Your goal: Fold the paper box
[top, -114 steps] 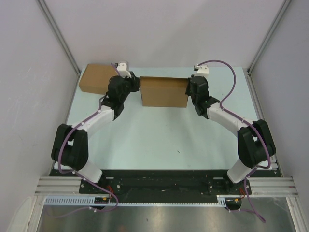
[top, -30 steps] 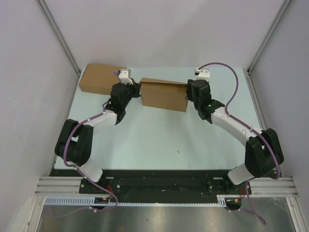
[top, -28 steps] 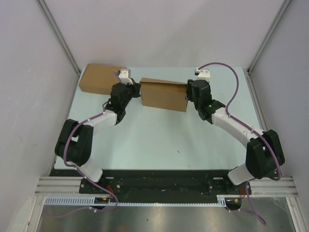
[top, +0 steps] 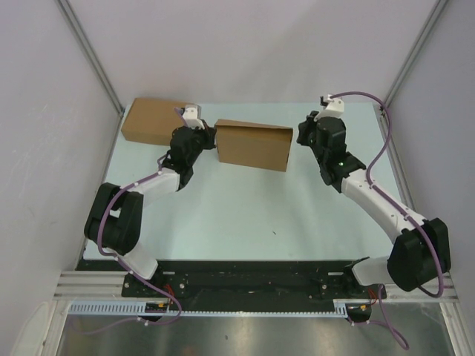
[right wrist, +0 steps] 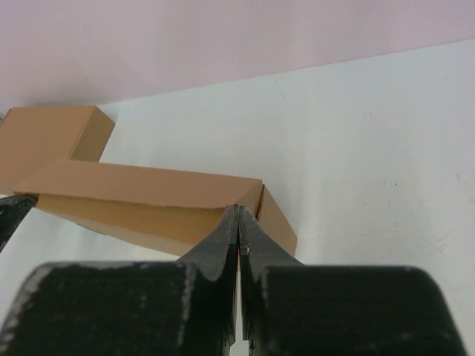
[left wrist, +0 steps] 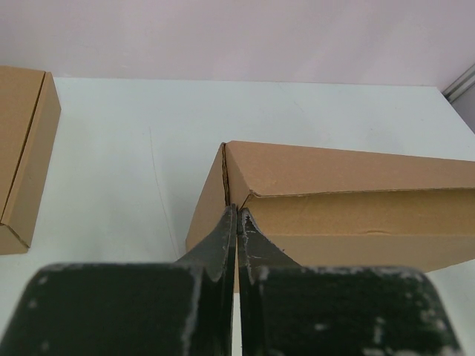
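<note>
The paper box (top: 252, 146) stands at the middle back of the table, its top flap folded over but the front still open beneath it. My left gripper (top: 211, 142) is shut, and its tips (left wrist: 237, 212) rest against the box's left corner with nothing between them. Just off the box's right end, a small gap away, my right gripper (top: 301, 139) is also shut. In the right wrist view its tips (right wrist: 237, 211) point at the box's right corner (right wrist: 148, 196).
A second ready-made brown box (top: 152, 121) sits at the back left corner, just behind my left wrist; it also shows in the left wrist view (left wrist: 22, 148) and the right wrist view (right wrist: 52, 137). Pale green table (top: 245, 215), grey walls on three sides.
My right gripper has drawn back to the right, away from the box's right end, and has shut. The left arm and the box have stayed in place.
</note>
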You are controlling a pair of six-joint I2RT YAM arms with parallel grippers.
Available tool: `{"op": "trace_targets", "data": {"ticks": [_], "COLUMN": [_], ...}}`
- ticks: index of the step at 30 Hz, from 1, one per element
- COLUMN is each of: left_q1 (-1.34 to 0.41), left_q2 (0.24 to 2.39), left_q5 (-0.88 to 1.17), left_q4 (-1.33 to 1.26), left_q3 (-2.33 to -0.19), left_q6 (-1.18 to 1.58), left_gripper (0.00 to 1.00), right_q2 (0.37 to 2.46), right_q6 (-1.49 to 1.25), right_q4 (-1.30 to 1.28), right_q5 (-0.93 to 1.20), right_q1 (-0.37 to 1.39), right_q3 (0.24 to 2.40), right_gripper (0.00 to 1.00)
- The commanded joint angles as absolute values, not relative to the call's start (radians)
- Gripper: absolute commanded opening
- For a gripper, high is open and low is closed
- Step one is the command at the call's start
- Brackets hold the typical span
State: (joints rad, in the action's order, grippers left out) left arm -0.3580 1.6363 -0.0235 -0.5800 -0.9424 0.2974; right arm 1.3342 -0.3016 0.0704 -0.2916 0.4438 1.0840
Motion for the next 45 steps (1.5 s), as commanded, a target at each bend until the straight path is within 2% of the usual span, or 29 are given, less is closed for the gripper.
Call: {"op": "trace_targets", "data": {"ticks": [1, 9, 33, 45], "left_q1": [-0.365, -0.365, -0.365, -0.365], "left_q2": [1.657, 1.654, 1.647, 1.623], "left_q5": [-0.043, -0.043, -0.044, -0.055], "left_q4": [-0.476, -0.472, -0.468, -0.459], "left_q3": [-0.953, -0.953, -0.959, -0.956], "left_q6": [0.305, 0.304, 0.308, 0.308], "left_gripper": [0.0, 0.0, 0.0, 0.0], "right_q2": [1.4, 1.454, 1.523, 1.519], "right_q6": [-0.428, -0.502, -0.472, -0.474], "right_q4": [0.176, 0.288, 0.097, 0.103], "right_q5": [-0.184, -0.104, -0.118, -0.13], "right_q1": [0.405, 0.38, 0.364, 0.345], "right_q3": [1.101, 1.112, 1.123, 1.046], "right_gripper": [0.0, 0.0, 0.0, 0.0]}}
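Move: The lid's front right corner, still a little proud of the upright paper box, lies about 3 cm ahead of the right hand, 3 cm to its left and 4 cm below. The box's body is centred about 4 cm ahead of that hand, 14 cm left and 15 cm below; the left gripper, at the lid's left corner, is some 26 cm left, 4 cm ahead and 8 cm below. From the left hand, the right corner lies about 23 cm right, 1 cm back and 3 cm higher. Onto the lid's front right corner comes the right hand with fingers already shut, sinking about 5 cm in all while reaching some 3.5 cm forward and 2.5 cm left, rolling its left side up about 10 degrees. Most of the way is covered quickly; the last centimetre is a slow downward press with the fingertips, nose tipping slightly down. The left hand stays put, shut fingertips kept against the lid's left corner. ##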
